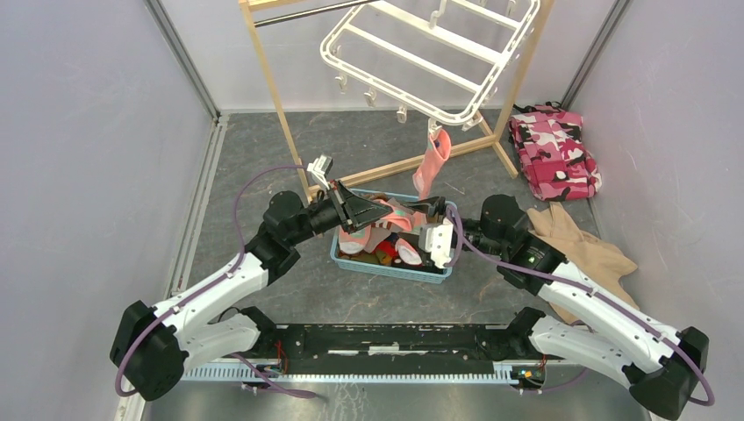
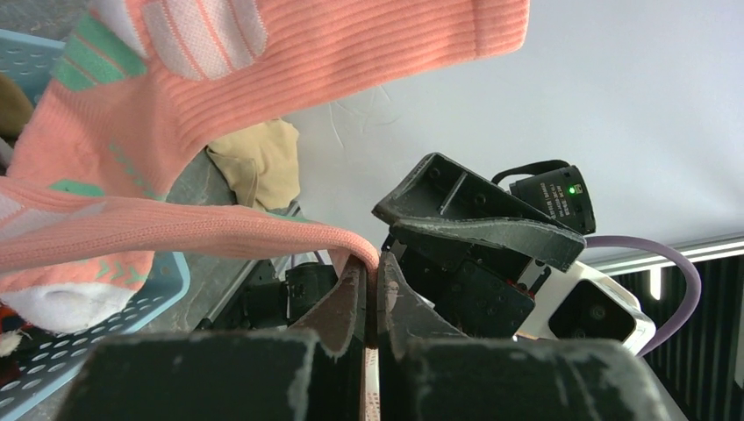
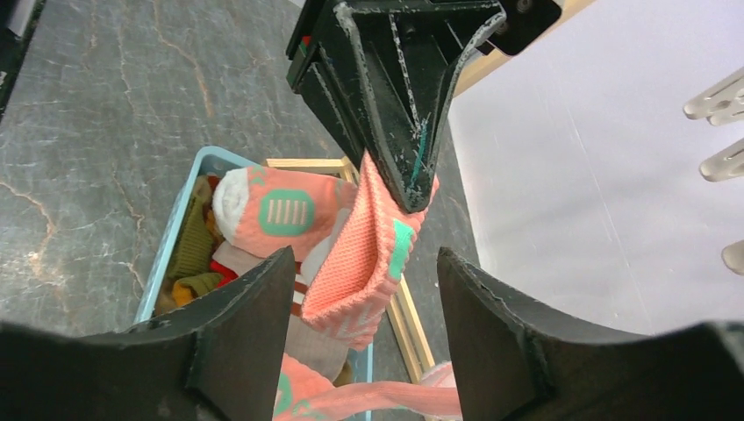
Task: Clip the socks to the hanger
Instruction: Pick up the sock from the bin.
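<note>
My left gripper [image 1: 384,210] [image 2: 373,263] is shut on the cuff of a salmon-pink sock [image 2: 219,79] with teal and white patches, lifted just above the blue basket [image 1: 390,266]. The sock [image 3: 364,254] hangs from the left gripper's tips between the spread fingers of my right gripper [image 3: 364,259] [image 1: 423,213], which is open and not touching it. More socks [image 3: 263,210] lie in the basket [image 3: 171,241]. A second salmon sock [image 1: 432,162] hangs clipped to the near rim of the white hanger [image 1: 421,53].
The hanger hangs in a light wooden frame stand [image 1: 289,132] behind the basket. A pink camouflage cloth [image 1: 554,149] and a tan garment [image 1: 583,246] lie on the floor at the right. Walls close in on both sides.
</note>
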`<action>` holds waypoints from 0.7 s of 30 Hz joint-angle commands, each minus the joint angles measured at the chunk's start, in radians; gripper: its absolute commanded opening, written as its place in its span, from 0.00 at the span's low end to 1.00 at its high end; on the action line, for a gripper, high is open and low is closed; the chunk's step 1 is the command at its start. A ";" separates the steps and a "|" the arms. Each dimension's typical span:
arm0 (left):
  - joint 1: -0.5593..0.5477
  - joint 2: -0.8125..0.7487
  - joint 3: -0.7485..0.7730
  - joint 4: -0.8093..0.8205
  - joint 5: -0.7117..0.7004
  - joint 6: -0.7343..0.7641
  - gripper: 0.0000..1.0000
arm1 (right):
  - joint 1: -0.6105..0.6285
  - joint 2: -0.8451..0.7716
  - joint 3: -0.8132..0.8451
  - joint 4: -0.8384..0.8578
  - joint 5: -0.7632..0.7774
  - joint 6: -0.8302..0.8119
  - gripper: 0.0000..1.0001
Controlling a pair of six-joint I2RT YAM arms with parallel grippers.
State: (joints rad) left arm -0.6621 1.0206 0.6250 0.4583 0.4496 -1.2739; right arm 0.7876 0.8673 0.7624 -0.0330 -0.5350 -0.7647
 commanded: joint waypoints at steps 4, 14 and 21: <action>0.005 0.002 0.004 0.103 0.044 -0.061 0.02 | 0.013 0.012 0.023 0.062 0.050 -0.014 0.51; 0.016 -0.002 -0.005 0.098 0.039 -0.061 0.13 | 0.013 0.016 0.037 0.064 0.080 -0.004 0.09; 0.054 -0.101 -0.013 0.113 0.044 0.163 0.64 | -0.036 0.018 0.104 -0.037 0.002 0.068 0.00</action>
State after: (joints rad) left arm -0.6289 1.0004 0.6090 0.5175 0.4789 -1.2739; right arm 0.7849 0.8841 0.7815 -0.0235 -0.4751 -0.7544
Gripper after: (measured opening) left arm 0.525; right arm 0.050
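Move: My left fingers already pinch the cuff of a sock. It hangs between my open right fingers, its middle about 2 cm to the left of my right hand and 1 cm ahead, level with it. The right fingers lie some 4 cm to the right of my left hand, level in height and in line. From my right hand, the hung sock is roughly 4 cm ahead and 3 cm right at hand height, and the bin's middle 3 cm back, 3 cm left and 20 cm down. My right fingers shut from wide open, pinching the sock's cuff next to my left fingertips, while that hand eases only about 1 cm forward. Once the right grip is nearly closed, my left fingers let go and spread to about half open, my left hand staying almost in place and ending about 1 cm higher. ##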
